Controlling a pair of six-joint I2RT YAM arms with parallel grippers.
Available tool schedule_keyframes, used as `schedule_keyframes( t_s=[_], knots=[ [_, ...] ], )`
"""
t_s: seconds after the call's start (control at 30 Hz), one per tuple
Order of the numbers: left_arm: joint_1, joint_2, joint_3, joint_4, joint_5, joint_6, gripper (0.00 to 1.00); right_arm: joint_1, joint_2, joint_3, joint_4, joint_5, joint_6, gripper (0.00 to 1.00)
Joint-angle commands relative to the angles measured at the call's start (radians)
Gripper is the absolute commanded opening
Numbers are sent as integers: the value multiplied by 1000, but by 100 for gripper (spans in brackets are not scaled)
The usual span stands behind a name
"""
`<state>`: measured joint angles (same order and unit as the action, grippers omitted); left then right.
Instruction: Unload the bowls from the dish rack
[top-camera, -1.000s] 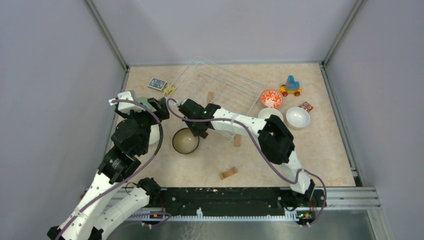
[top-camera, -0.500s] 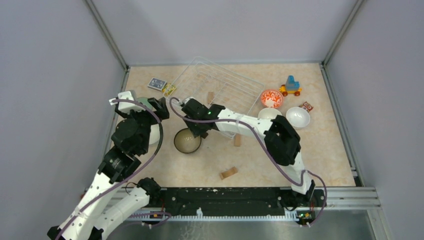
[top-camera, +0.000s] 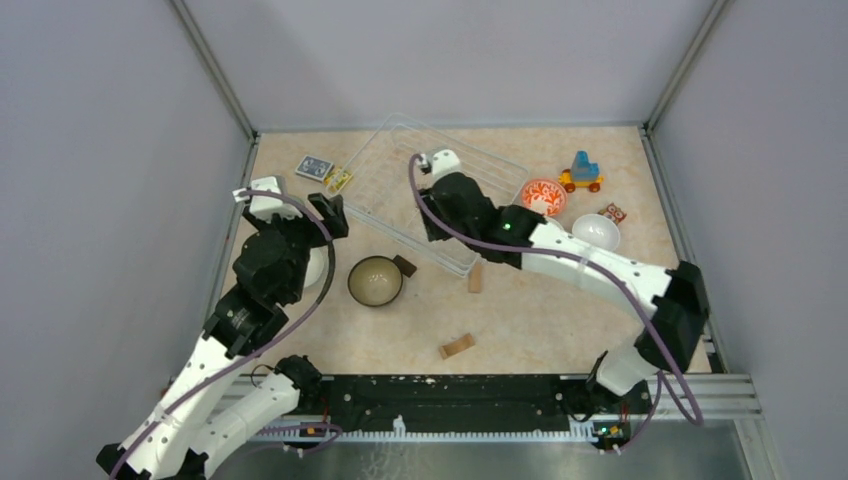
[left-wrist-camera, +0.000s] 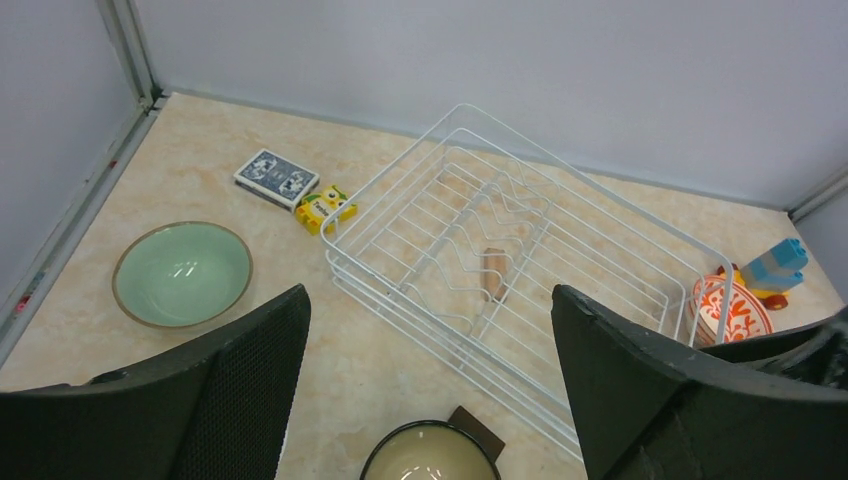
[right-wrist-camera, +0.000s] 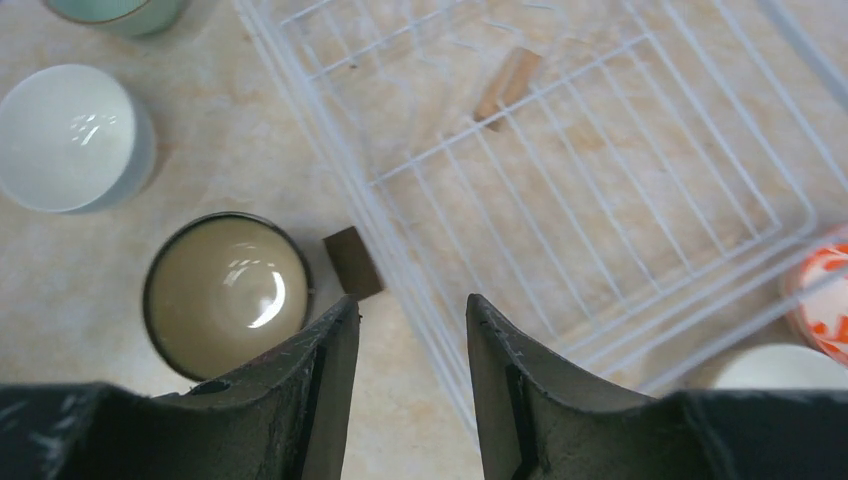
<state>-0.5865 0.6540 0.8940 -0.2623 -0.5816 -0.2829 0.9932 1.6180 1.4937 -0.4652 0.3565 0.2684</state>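
Note:
The white wire dish rack (top-camera: 391, 165) (left-wrist-camera: 520, 240) (right-wrist-camera: 560, 170) holds no bowl, only a wooden block (left-wrist-camera: 495, 273) (right-wrist-camera: 508, 83). A beige bowl with a dark rim (top-camera: 375, 281) (left-wrist-camera: 430, 465) (right-wrist-camera: 225, 293) stands on the table in front of the rack. A pale green bowl (left-wrist-camera: 182, 273) and a white bowl (right-wrist-camera: 70, 138) stand to the left. The orange-red patterned bowl (top-camera: 543, 197) (left-wrist-camera: 730, 312) and a white bowl (top-camera: 597, 233) stand to the right of the rack. My right gripper (top-camera: 432, 212) (right-wrist-camera: 405, 330) is open and empty, raised over the rack's near edge. My left gripper (top-camera: 328, 212) (left-wrist-camera: 430, 330) is wide open and empty.
A deck of cards (top-camera: 314, 167) (left-wrist-camera: 276, 178) and a small yellow toy (left-wrist-camera: 325, 207) lie left of the rack. A toy train (top-camera: 581, 173) stands at the back right. A dark brown block (top-camera: 404, 266) (right-wrist-camera: 352, 263) lies by the beige bowl. Wooden blocks (top-camera: 457, 346) (top-camera: 475, 280) lie nearer.
My right gripper has drawn back from beside the beige bowl and risen over the rack, and its elbow has swung right. The bowl stays put. The left arm has barely shifted.

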Motion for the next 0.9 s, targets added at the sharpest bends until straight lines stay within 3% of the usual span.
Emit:
schedule_keyframes(
  t_s=[0.0,0.2,0.37,0.5,0.57,0.7,0.87],
  knots=[
    [2,24,9,33,84,-15,94,-73,-212,-192,161,153,-11,43],
    [2,74,-12,42,175,-50,97,-251,-493,-480,299,167,8,44],
    [11,127,-85,82,202,-136,99,-406,-629,-615,332,229,15,46],
    [98,185,-126,84,282,-216,99,-580,-703,-707,344,262,57,53],
    [158,193,-161,110,334,-249,99,-669,-748,-779,429,211,33,57],
    [213,183,-224,160,325,-277,99,-701,-797,-923,641,219,-86,67],
    [224,185,-269,232,256,-247,99,-702,-783,-1008,781,223,-159,75]
  ],
)
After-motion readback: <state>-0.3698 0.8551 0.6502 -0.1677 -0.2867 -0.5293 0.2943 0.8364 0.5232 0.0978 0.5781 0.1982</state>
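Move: The brown bowl, already set down, lies about 12 cm to the right hand's left, 6 cm back and 20 below. From that hand the empty rack is centred 15 cm ahead and 2 right; the white bowl where it is heading is 6 ahead, 38 right, with the floral bowl 4 ahead, 27 right. From the left hand the brown bowl is roughly 3 cm back, 4 right, 31 below, and the plain bowl about level, 9 left. The brown bowl is left behind as the empty right hand sweeps some 36 cm right, away from it and the rack towards the white bowl, turning about 50 degrees clockwise, tipping its fingers up and opening them wider. Meanwhile the open left hand sinks 15 cm, easing forward and tipping down, after a short swing right and back; neither touches anything. ##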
